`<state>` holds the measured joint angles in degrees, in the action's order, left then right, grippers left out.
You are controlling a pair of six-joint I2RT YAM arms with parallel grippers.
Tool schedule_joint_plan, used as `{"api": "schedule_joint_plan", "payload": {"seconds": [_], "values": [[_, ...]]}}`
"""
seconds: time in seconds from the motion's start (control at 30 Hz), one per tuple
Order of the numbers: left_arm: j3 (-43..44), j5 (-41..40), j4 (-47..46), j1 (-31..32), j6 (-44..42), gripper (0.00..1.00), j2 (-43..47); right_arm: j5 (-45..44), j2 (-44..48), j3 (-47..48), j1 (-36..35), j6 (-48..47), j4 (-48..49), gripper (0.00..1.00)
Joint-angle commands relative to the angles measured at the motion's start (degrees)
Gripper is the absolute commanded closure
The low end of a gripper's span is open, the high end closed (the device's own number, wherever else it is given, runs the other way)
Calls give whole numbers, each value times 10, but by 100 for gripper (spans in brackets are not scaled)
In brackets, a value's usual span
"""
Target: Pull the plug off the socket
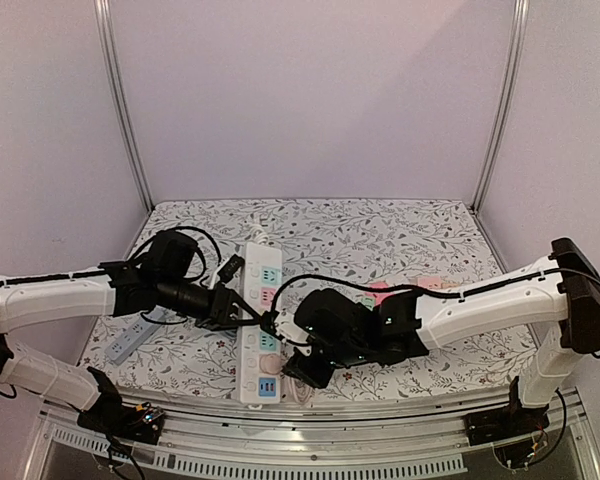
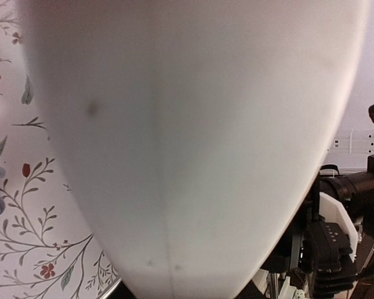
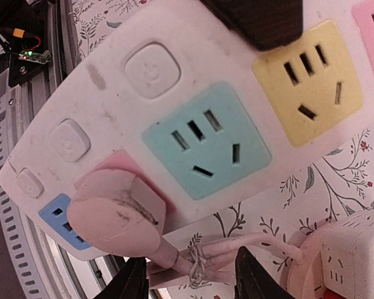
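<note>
A white power strip with coloured sockets is held up lengthwise over the flowered table. The pink plug sits in the strip's pink socket near its front end, and its tied pink cord runs off to the right. My right gripper is open just below the plug, one finger on each side of the cord and touching neither. My left gripper holds the strip's middle. The strip's white body fills the left wrist view and hides the fingers.
A teal socket and a yellow socket lie beside the plug. A white cube adapter sits right of the cord. A small grey strip lies at the left. The table's metal front rail is close in front of the plug.
</note>
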<state>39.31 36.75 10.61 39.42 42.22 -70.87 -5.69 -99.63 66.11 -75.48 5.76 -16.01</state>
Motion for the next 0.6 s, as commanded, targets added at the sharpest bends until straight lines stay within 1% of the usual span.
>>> {"api": "schedule_joint_plan", "payload": {"seconds": [0.0,0.13,0.27,0.3,0.33,0.4,0.43,0.57], "values": [[27,39,-48,-8,1,100,2,-22,-21,30,-10,-13,-6,55],[29,41,-48,-8,2,100,2,-24,-39,43,-15,-19,-7,60],[29,39,-47,-8,1,100,5,-24,-46,46,-19,-23,-9,72],[29,39,-48,-9,1,100,5,-26,-45,46,-19,-22,-9,78],[28,39,-47,-9,0,100,5,-28,-44,44,-19,-20,-9,86],[28,36,-42,-9,-4,100,5,-34,-38,41,-20,-17,-9,98],[29,31,-37,-9,-8,100,5,-37,-36,41,-20,-16,-9,100],[41,-10,26,-9,-48,100,3,-48,-22,36,-20,-10,-9,100]]}}
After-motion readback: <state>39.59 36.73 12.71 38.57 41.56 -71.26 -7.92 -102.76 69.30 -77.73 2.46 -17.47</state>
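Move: The pink plug, seated near the strip's near end, has its middle about 3 cm back, 3 cm left and 2 cm below the right fingers, its cord neck closer to them. The empty teal socket lies about 2 cm ahead and 4 cm left of this hand, the blue USB block about 8 cm back and 4 cm left. From the left hand, which already holds the strip, the plug is some 9 cm back and 4 cm right, slightly lower. Ease the right gripper about 1.5 cm left and back, sinking slightly, towards the pink plug, and close the half-open fingers almost fully to pinch the cord neck just behind the plug body. Keep the left gripper clamped on the power strip, practically still, with its opening unchanged. ##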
